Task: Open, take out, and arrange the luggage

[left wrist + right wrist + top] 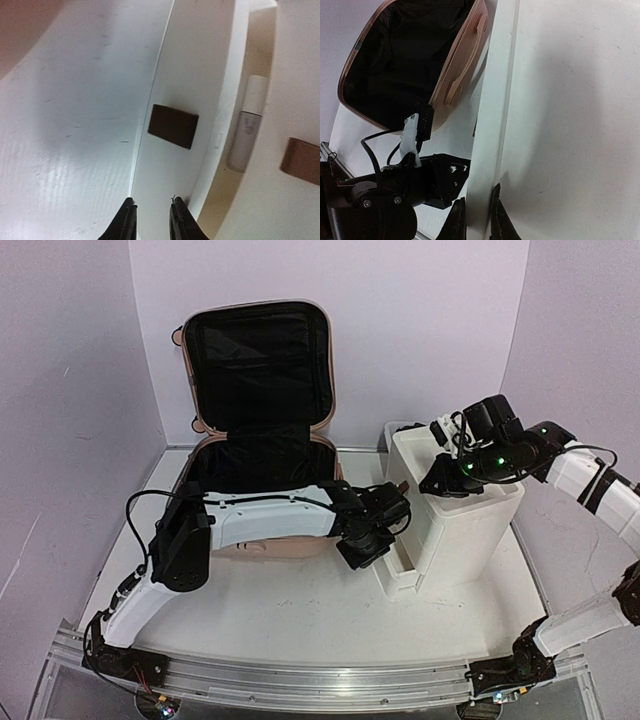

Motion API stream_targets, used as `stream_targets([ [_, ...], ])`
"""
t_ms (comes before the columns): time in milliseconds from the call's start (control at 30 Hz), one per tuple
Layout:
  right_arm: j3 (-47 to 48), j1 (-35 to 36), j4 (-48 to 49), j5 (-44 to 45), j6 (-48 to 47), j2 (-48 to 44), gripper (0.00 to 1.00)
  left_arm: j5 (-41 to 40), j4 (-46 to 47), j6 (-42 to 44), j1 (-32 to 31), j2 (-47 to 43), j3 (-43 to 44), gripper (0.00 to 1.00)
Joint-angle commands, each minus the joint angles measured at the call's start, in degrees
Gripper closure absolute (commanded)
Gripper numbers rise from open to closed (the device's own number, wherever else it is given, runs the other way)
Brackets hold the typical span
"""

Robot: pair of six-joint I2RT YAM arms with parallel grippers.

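Note:
The luggage (258, 360), a pale pink hard-shell suitcase, stands open at the back with its lid upright and black lining showing; it also appears in the right wrist view (400, 65). My left gripper (362, 545) is in front of the suitcase, at the white drawer cabinet's (465, 525) lowest drawer (398, 570). Its jaws (152, 202) stand slightly apart with nothing between them, just short of the drawer front (180, 75). The drawer is pulled out a little, and a white tube (245, 134) lies inside. My right gripper (477, 200) is shut on the cabinet's top edge (492, 100).
A dark brown square patch (173, 126) sits on the drawer front, and another (301, 161) on the drawer above. The cabinet stands right of the suitcase. Pale walls close in the white tabletop (300, 615) on three sides.

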Motion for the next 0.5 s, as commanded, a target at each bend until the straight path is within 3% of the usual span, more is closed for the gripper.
stream_targets([
  [0, -1.78, 0.99, -4.13, -3.54, -0.78, 0.23, 1.0, 2.05, 16.87, 8.79, 0.57, -0.04, 2.55, 0.74],
  [167, -1.53, 0.99, -4.09, -5.06, -1.55, 0.06, 1.0, 7.16, 30.87, 12.19, 1.42, 1.5, -0.05, 0.71],
  [333, -1.55, 1.0, -4.0, -4.96, -2.17, -0.01, 1.0, 14.33, 36.32, 10.86, 2.0, 4.87, 2.41, 0.71],
  [467, -1.42, 0.99, -4.08, -2.32, -1.75, -0.65, 1.0, 8.34, 34.56, 14.62, 2.32, -1.37, -3.04, 0.75],
])
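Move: The middle drawer's handle, on the white cabinet's front, is roughly 5 cm ahead of the left hand, 8 cm to its right and 4 cm higher. The pulled-out lower drawer's handle lies about 5 cm ahead, 1 cm right and 2 cm lower; the tube inside that drawer some 6 cm ahead, 5 cm right and 3 cm down. From the right hand, the middle handle is level, about 4 cm left and 12 cm below. Rightward and forward, with a rise of some 3 cm, the left hand travels about 8 cm from the lower drawer's front towards the middle drawer's handle. Its nearly shut fingers swing about 20 degrees to point more to the right, ending close to that handle, over the lower drawer's opening. The right hand keeps its pinch on the cabinet's top rim and gives about 1 cm to the right. ##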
